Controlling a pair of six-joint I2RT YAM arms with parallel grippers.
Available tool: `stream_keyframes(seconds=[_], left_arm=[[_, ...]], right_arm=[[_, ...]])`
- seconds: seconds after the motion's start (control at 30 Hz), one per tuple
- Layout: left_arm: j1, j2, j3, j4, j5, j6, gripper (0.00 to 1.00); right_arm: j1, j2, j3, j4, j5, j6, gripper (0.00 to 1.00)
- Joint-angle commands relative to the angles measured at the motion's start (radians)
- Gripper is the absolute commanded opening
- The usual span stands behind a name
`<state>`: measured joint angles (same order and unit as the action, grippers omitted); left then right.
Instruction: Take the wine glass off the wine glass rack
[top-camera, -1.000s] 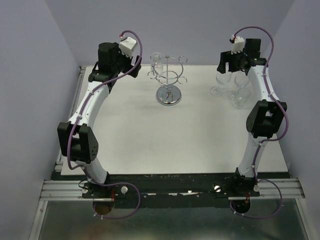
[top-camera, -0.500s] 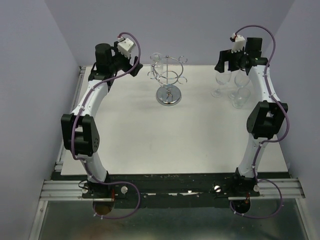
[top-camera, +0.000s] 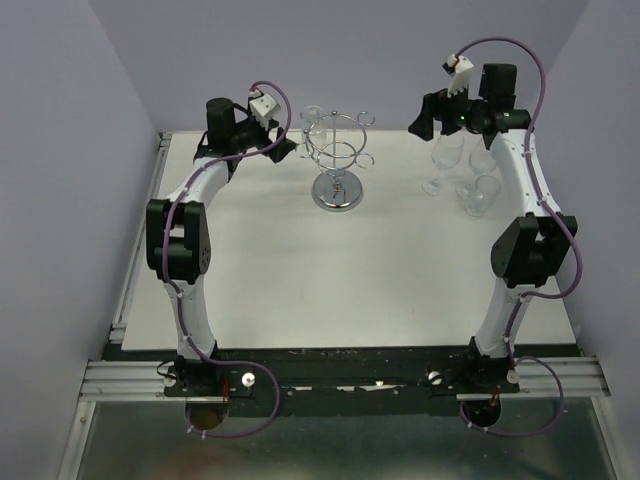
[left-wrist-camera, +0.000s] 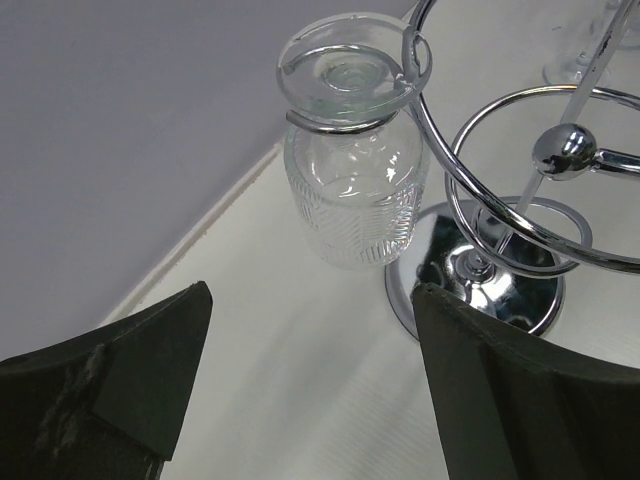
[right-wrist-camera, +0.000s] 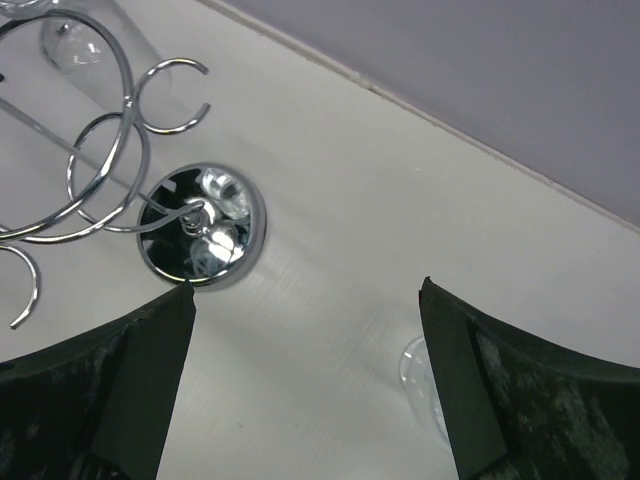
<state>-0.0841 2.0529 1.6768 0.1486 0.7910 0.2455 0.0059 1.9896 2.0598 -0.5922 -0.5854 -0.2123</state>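
Note:
The wine glass rack (top-camera: 340, 160) is a chrome wire stand at the back middle of the table. One clear wine glass (top-camera: 314, 124) hangs upside down from a hook on its back left. In the left wrist view the wine glass (left-wrist-camera: 350, 195) hangs by its foot in a wire loop, ahead of my open left gripper (left-wrist-camera: 312, 290), with the rack's mirrored base (left-wrist-camera: 500, 290) to its right. My left gripper (top-camera: 284, 148) is just left of the rack, touching nothing. My right gripper (top-camera: 422, 120) hovers open to the right of the rack, empty. The right wrist view shows the rack (right-wrist-camera: 200, 240) at the left.
Three clear glasses (top-camera: 470, 175) stand upright at the back right, under the right arm. The foot of one glass (right-wrist-camera: 418, 368) shows beside my right finger. The back wall runs close behind the rack, and the table's left edge lies beyond the left arm.
My left arm has swung right, bringing its gripper down beside the rack. My right gripper has lifted and moved left, away from the standing glasses, and its jaws have widened.

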Motion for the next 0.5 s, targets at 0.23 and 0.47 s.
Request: stream_keyframes(seconds=[0.23,0.47], left_arm=[[-0.017,0.087,0.038,0.247,0.083,-0.069,0.99],[-0.032,0.133,0.057,0.293,0.085,-0.089,0.99]], right_arm=[[0.149,-0.012,-0.001,0.012,-0.192,0.068,1.00],[0.190,0.006,-0.016,0.014,-0.237,0.093,1.00]])
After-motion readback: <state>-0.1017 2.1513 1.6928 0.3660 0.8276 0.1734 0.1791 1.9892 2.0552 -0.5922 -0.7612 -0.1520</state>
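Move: The last hanging wine glass is about 8 cm to the left gripper's right, 4 cm ahead and a touch above it. The rack's post stands some 14 cm to that gripper's right and 3 cm back. From the right gripper the same glass hangs roughly 31 cm to the left, 3 cm ahead and 4 cm lower, the post about 26 cm left and 4 cm back. The nearest standing glass is 6 cm to its right, level fore-and-aft, some 19 cm below. Swing the right gripper briskly about 12 cm left towards the rack, drawing it back some 4 cm at nearly constant height and turning it roughly 15 degrees counter-clockwise, easing off at the end. Meanwhile ease the left gripper forward and right, 2 to 3 cm in all, towards the hanging glass. Keep both sets of fingers wide open and touch nothing yet. ##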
